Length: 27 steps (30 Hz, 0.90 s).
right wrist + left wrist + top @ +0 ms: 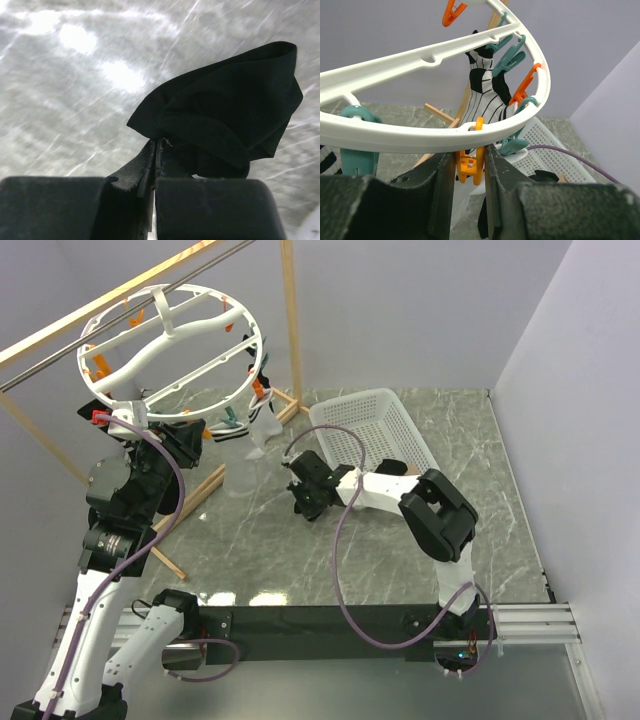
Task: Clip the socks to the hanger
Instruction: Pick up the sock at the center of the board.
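The white ring hanger (88, 380) hangs from a rod at the back left, with orange and teal clips round its rim (420, 137). My left gripper (470, 162) is raised to the rim's near edge and shut on an orange clip (469, 170). A black-and-white striped sock (487, 92) hangs from a clip on the right side of the ring. Near the middle of the table my right gripper (303, 502) is shut on a plain black sock (225, 115). The sock bunches past the fingertips (150, 150), just above the marble top.
A white mesh basket (375, 430) stands at the back, right of centre, just behind the right gripper. A wooden frame (290, 320) and a metal rod (100, 335) carry the hanger. A purple cable (340, 540) loops along the right arm.
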Each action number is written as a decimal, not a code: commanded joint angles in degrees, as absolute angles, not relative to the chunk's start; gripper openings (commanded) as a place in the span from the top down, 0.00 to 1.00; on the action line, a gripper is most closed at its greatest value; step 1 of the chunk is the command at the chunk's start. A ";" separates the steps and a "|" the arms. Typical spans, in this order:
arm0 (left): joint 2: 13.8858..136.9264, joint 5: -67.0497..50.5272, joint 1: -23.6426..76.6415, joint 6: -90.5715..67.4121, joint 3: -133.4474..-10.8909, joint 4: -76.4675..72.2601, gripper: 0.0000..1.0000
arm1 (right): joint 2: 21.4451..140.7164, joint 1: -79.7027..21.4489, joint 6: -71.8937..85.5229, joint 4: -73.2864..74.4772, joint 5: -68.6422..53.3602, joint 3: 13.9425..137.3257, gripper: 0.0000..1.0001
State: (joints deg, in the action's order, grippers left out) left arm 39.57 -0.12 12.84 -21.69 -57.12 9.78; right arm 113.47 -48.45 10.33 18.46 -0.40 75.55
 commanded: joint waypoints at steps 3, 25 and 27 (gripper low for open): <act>39.02 -0.18 13.10 -20.92 -59.06 9.05 0.87 | 105.30 -46.32 16.08 18.63 -11.84 74.44 1.00; 49.04 4.12 16.25 -36.03 -66.09 10.81 0.89 | 87.90 -45.96 38.93 18.81 -26.28 78.83 1.00; 49.57 5.18 17.40 -36.65 -66.79 10.98 0.89 | 87.37 -46.75 41.29 19.42 -23.84 80.76 1.00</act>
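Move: In the right fingers, already pinched, is the black sock on the board. The orange clip it is bound for, held in the left fingers on the hanger's near rim, lies some 20 cm left, roughly level forward and about 38 cm above. The white basket's middle is around 17 cm ahead and 17 right, the wooden foot bar's 8 ahead and 18 left, both near board height. For the left hand, that sock is about 20 cm right, level ahead and 38 below. Lifting the black sock from the board, the right hand keeps its fingers shut and climbs about 18 cm, fast at first, while drawing back some 6 cm and edging left towards the hanger; its wrist turns so the fingers swing up to the left. Midway the left hand, still gripping the orange clip, starts pushing the rim forward and somewhat right, about 4 cm, rolling and tipping down slightly. ##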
